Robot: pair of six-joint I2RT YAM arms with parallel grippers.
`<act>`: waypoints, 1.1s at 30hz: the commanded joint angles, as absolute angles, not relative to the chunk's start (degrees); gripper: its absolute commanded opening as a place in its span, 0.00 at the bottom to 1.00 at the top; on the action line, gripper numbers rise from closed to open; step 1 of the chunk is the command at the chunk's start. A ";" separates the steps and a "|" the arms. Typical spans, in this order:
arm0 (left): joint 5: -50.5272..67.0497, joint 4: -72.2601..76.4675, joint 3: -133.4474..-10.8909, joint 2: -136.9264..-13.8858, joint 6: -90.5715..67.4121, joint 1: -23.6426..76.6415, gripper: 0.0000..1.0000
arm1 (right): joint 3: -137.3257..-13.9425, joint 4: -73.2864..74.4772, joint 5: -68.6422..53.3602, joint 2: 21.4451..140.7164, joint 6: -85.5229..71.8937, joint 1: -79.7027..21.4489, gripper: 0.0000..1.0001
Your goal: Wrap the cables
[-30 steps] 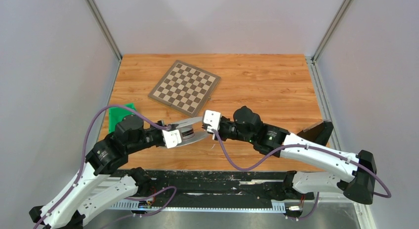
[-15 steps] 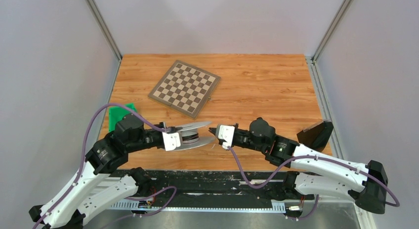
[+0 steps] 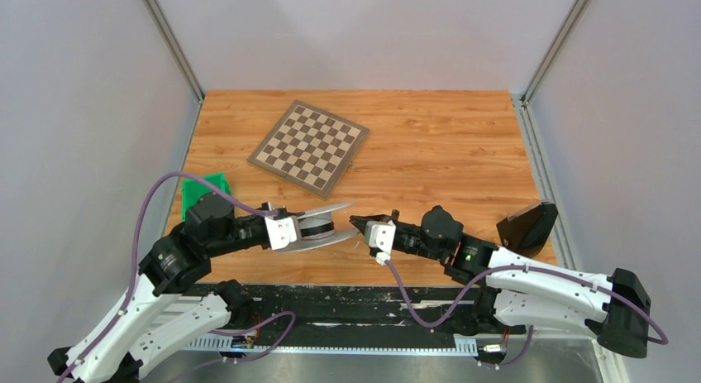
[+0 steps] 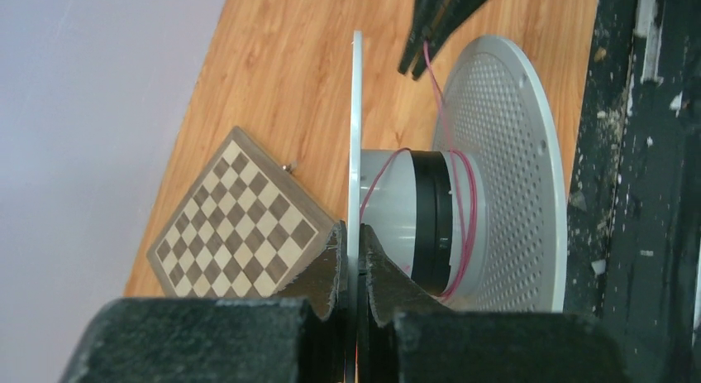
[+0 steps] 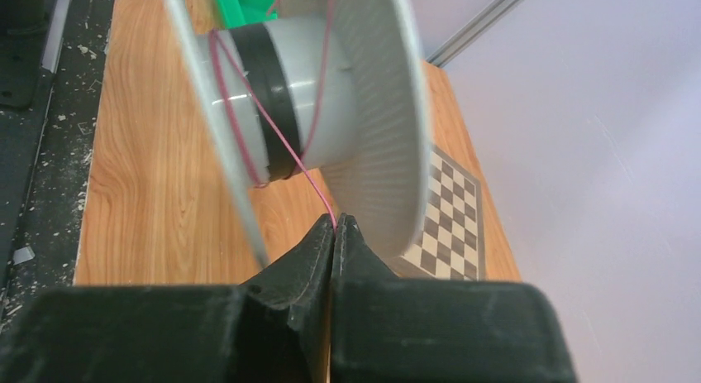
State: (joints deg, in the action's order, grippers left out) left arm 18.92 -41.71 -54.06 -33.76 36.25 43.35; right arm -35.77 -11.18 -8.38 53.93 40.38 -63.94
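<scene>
A grey spool (image 3: 318,227) with two wide flanges and a black band round its core is held above the table's near edge. My left gripper (image 4: 355,242) is shut on the edge of one flange (image 4: 356,135). A thin pink cable (image 4: 463,193) loops loosely round the core. My right gripper (image 5: 335,226) is shut on the cable (image 5: 285,147), which runs taut from its tips to the core (image 5: 281,102). In the top view the right gripper (image 3: 357,222) sits just right of the spool.
An unfolded chessboard (image 3: 309,146) lies at the back middle of the wooden table. A green bin (image 3: 201,193) sits by the left arm. A black box (image 3: 526,224) stands at the right edge. A dark rail (image 3: 347,304) runs along the near edge.
My right gripper has drawn back to the right and toward the near edge, away from the spool, pulling the cable with it. The left gripper and spool have shifted only slightly.
</scene>
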 commanded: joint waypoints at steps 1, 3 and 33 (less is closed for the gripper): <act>20.74 -27.03 -53.77 -32.00 26.36 43.05 0.00 | -33.61 -20.46 -9.57 50.92 35.76 -64.00 0.00; 22.12 -23.74 -52.82 -32.18 20.89 43.06 0.00 | -33.32 -22.13 -11.14 50.72 32.39 -63.99 0.00; 20.33 14.01 -41.57 -25.26 -15.72 43.07 0.00 | -35.83 -22.25 -26.54 44.80 6.27 -62.79 0.02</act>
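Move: The left hand still pinches the far flange of the spool, with the hub centre about 5 cm to its right and 3 cm lower; the green bin is some 13 cm ahead, 25 cm left and 25 cm below. The right hand holds the pink cable, with the hub about 7 cm to its left, 1 cm back and roughly level; the base-side flange lies 4 cm back and 7 cm left, and the chessboard 26 cm ahead, 12 cm left, 24 cm below. Keeping its pinch on the flange, the left hand lifts the spool about 7 cm while drawing it back and to the right, and rolls its fingers some 40 degrees so they tip upward. The right hand, still shut on the cable, rises about 6 cm beside it and then draws back some 5 cm, its fingertips tilting up and ending between the two flanges close to the hub. ##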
